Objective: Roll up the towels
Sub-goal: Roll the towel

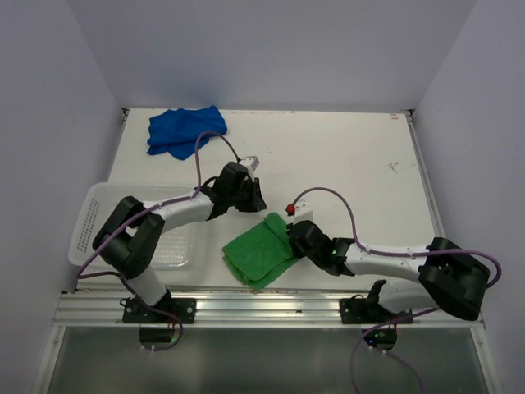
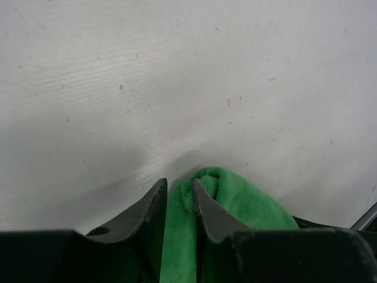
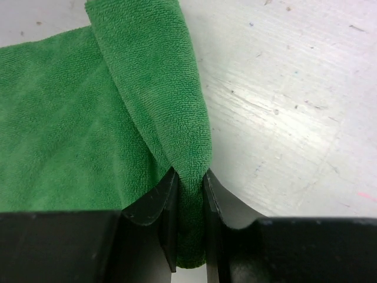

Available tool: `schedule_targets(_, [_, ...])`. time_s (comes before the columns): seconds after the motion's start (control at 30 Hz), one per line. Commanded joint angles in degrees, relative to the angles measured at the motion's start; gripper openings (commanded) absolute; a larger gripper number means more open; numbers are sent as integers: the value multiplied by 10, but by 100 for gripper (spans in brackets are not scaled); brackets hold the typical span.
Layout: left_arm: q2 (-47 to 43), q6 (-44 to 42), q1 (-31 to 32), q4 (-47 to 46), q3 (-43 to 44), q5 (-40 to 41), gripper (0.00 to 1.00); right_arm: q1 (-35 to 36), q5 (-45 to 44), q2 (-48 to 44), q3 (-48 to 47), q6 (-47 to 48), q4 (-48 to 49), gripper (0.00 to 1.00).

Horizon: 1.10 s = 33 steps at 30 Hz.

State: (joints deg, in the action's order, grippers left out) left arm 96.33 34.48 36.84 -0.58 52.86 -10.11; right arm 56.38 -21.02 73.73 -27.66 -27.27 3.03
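Observation:
The green towel (image 1: 258, 250) lies folded near the table's front middle. My left gripper (image 1: 256, 201) is at its far corner, and in the left wrist view its jaws (image 2: 178, 184) are slightly open and empty, just clear of the green towel (image 2: 247, 200). My right gripper (image 1: 297, 235) is at the towel's right edge. In the right wrist view it (image 3: 188, 174) is shut on a folded-over edge of the green towel (image 3: 59, 130). The blue towel (image 1: 184, 131) lies crumpled at the table's far left, away from both grippers.
A white perforated basket (image 1: 94, 217) sits at the left edge of the table, under the left arm. White walls close in the table on three sides. A metal rail (image 1: 262, 308) runs along the front edge.

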Motion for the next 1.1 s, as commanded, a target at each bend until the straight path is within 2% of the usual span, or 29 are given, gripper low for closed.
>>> schedule_targets(0.0, [-32,-27,-13,39,23,21,27,43,-145,2,-27,13,-28,0])
schedule_targets(0.23, [-58,-13,-13,31,16,4,27,153,-297,85,-89,14,-95,0])
schedule_targets(0.57, [-79,-9,-13,31,21,-11,27,261,-435,253,-220,4,-209,0])
schedule_targets(0.8, [-104,1,-12,24,-3,-25,27,308,-462,360,-310,13,-282,0])
schedule_targets(1.03, [-135,10,2,15,-47,-57,27,317,-447,412,-353,30,-312,0])
schedule_targets(1.07, [-140,17,3,-10,-56,-61,27,318,-446,415,-359,34,-314,0])
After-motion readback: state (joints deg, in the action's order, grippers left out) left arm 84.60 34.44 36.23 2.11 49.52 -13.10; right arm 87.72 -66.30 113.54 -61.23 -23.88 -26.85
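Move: The right gripper holds the near end of the towel's rolled edge. The flat part of the green towel that it has to be rolled over is centred about 11 cm to its left, 3 cm back and 2 cm lower. The roll's far end lies some 8 cm ahead and 5 cm left of it, and the white basket's middle roughly 44 cm left and 5 cm ahead. From the empty left gripper, that flat part is about 14 cm back, 2 cm left and 4 cm below. Keep the right fingers shut on the near end of the roll and carry it about 7 cm left and 4 cm back over the flat towel, rolling the wrist some 55 degrees so its left side dips and the fingers end flatter, pointing more forward. Meanwhile lift the left gripper about 5 cm clear of the roll's far end, easing back at the finish, with its fingers unchanged. ##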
